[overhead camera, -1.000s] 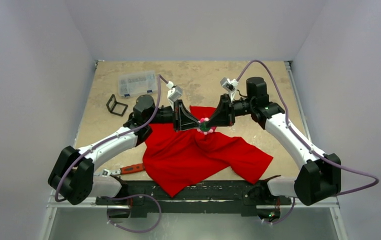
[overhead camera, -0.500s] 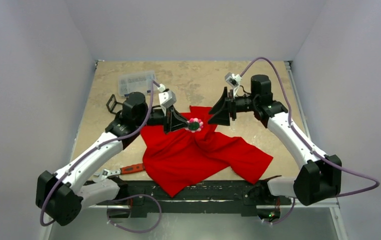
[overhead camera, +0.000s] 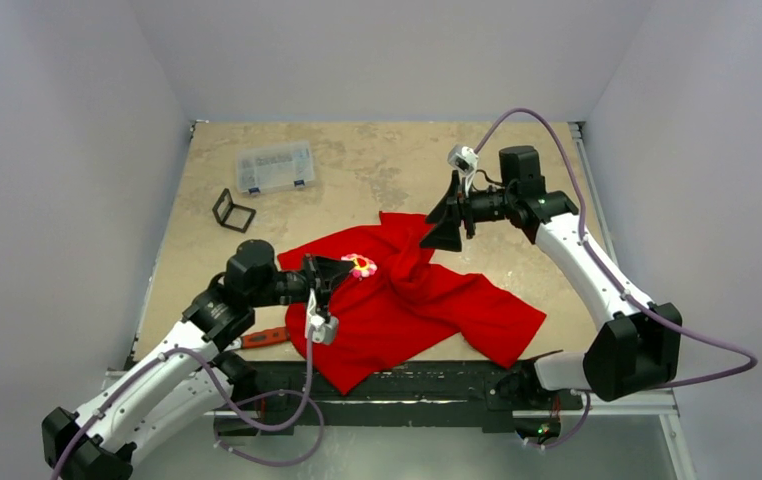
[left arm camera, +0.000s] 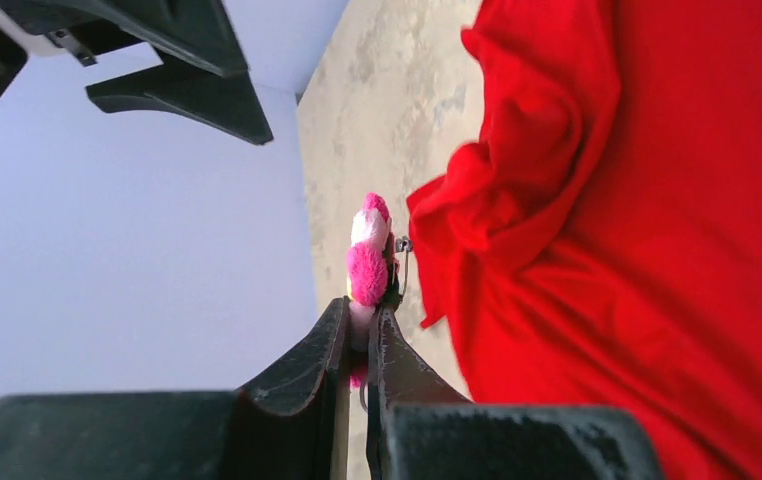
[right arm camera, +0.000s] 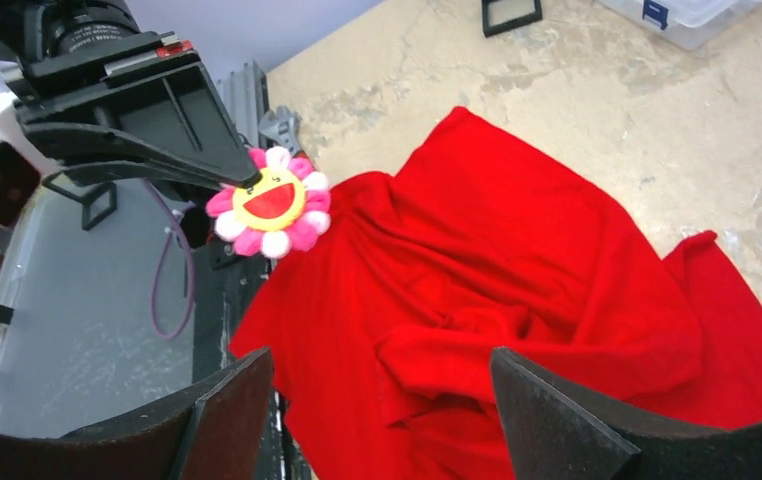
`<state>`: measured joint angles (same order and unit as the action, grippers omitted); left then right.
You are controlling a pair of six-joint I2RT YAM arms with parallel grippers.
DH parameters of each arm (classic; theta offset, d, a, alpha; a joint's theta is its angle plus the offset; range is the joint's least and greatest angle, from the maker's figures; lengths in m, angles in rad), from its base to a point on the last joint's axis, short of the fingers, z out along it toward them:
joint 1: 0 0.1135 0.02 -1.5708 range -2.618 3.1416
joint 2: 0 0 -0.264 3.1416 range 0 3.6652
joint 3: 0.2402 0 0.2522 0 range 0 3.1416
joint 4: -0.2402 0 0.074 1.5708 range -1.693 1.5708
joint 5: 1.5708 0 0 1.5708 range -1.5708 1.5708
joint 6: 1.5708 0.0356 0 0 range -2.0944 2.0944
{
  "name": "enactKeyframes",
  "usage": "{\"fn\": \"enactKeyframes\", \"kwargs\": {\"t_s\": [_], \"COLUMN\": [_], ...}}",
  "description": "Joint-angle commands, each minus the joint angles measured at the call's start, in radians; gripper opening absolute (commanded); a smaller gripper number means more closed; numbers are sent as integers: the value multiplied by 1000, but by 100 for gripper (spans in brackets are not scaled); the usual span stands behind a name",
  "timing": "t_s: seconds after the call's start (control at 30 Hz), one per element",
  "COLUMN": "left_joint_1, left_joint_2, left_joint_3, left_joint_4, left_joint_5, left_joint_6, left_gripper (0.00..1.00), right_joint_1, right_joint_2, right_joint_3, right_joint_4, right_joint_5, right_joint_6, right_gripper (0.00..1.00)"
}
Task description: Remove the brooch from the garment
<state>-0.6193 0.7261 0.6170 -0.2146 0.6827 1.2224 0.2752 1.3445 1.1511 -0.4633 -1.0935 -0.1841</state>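
The brooch (overhead camera: 361, 265), a pink-petalled flower with a yellow-red face, is pinched by its edge in my left gripper (overhead camera: 347, 267), which is shut on it. The left wrist view shows the brooch (left arm camera: 367, 262) sticking up from the fingertips, its pin bare and a gap between it and the garment (left arm camera: 657, 250). The red garment (overhead camera: 407, 300) lies crumpled on the table. My right gripper (overhead camera: 445, 228) hovers over the shirt's far edge, open and empty. In the right wrist view the brooch (right arm camera: 269, 203) faces the camera beyond my right gripper (right arm camera: 379, 362).
A clear plastic box (overhead camera: 275, 166) and a small black frame (overhead camera: 232, 210) sit at the far left of the table. A red-handled wrench (overhead camera: 257, 338) lies by the shirt's near left edge. White walls close in three sides.
My right gripper has opened and drawn back from the brooch. The left arm has swung toward the near left, carrying the brooch away from the right gripper.
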Motion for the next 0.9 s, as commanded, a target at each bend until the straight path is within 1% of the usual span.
{"fn": "enactKeyframes", "kwargs": {"t_s": [0.0,0.1,0.17,0.23,0.3,0.37,0.43,0.5,0.6,0.67,0.77,0.87], "left_joint_1": [-6,-10,-10,-9,-8,-8,-8,-8,-3,16,81,168], "left_joint_2": [-26,-59,-69,-65,-51,-17,42,131,277,386,541,678], "left_joint_3": [-35,-47,-36,-21,-12,22,84,167,295,396,525,647], "left_joint_4": [104,84,19,-25,-30,-37,-71,-153,-235,-328,-499,-604], "left_joint_5": [-68,-89,-132,-195,-263,-340,-443,-588,-777,-860,-902,-933], "left_joint_6": [429,520,575,587,560,480,367,289,122,-12,-190,-346], "left_gripper": [0,0,0,0,0,0,0,0,0,0,0,0], "right_joint_1": [4,4,3,4,4,4,4,4,4,3,4,3], "right_joint_2": [-26,-39,-36,-32,-27,-24,-21,-20,-18,-19,-21,-24], "right_joint_3": [0,-17,-19,-17,-13,-6,0,4,9,10,14,16], "right_joint_4": [-74,-62,-55,-46,-40,-38,-38,-44,-48,-49,-48,-50], "right_joint_5": [66,85,87,91,98,106,110,110,114,122,130,135], "right_joint_6": [-103,-106,-104,-94,-90,-89,-89,-92,-91,-90,-92,-96], "right_gripper": [82,82,82,82,82,82,82,82,82,82,82,82]}}
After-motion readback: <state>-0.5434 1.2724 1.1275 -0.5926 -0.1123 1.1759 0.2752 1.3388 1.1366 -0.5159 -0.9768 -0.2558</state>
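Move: The left hand already holds the brooch, its middle about 2 cm to the right of the hand point. The clear box lies roughly 27 cm ahead, 15 cm to the left and 22 cm below; the black frame stands some 18 cm ahead and 25 cm left, equally low. The garment's middle is around 10 cm to the right, 1 cm ahead and 22 cm below. From the open right hand the brooch is about 12 cm left, 7 cm back and 2 cm lower. Forward and leftward, slowly at first and then fast, the left arm carries the brooch about 15 cm out and 10 cm left towards the clear box and black frame. Its wrist swings counter-clockwise some 45 degrees with a roll, bringing the fingers from pointing right to forward and down; they keep their pinch. The right hand, still empty and open, sinks about 2 cm. ##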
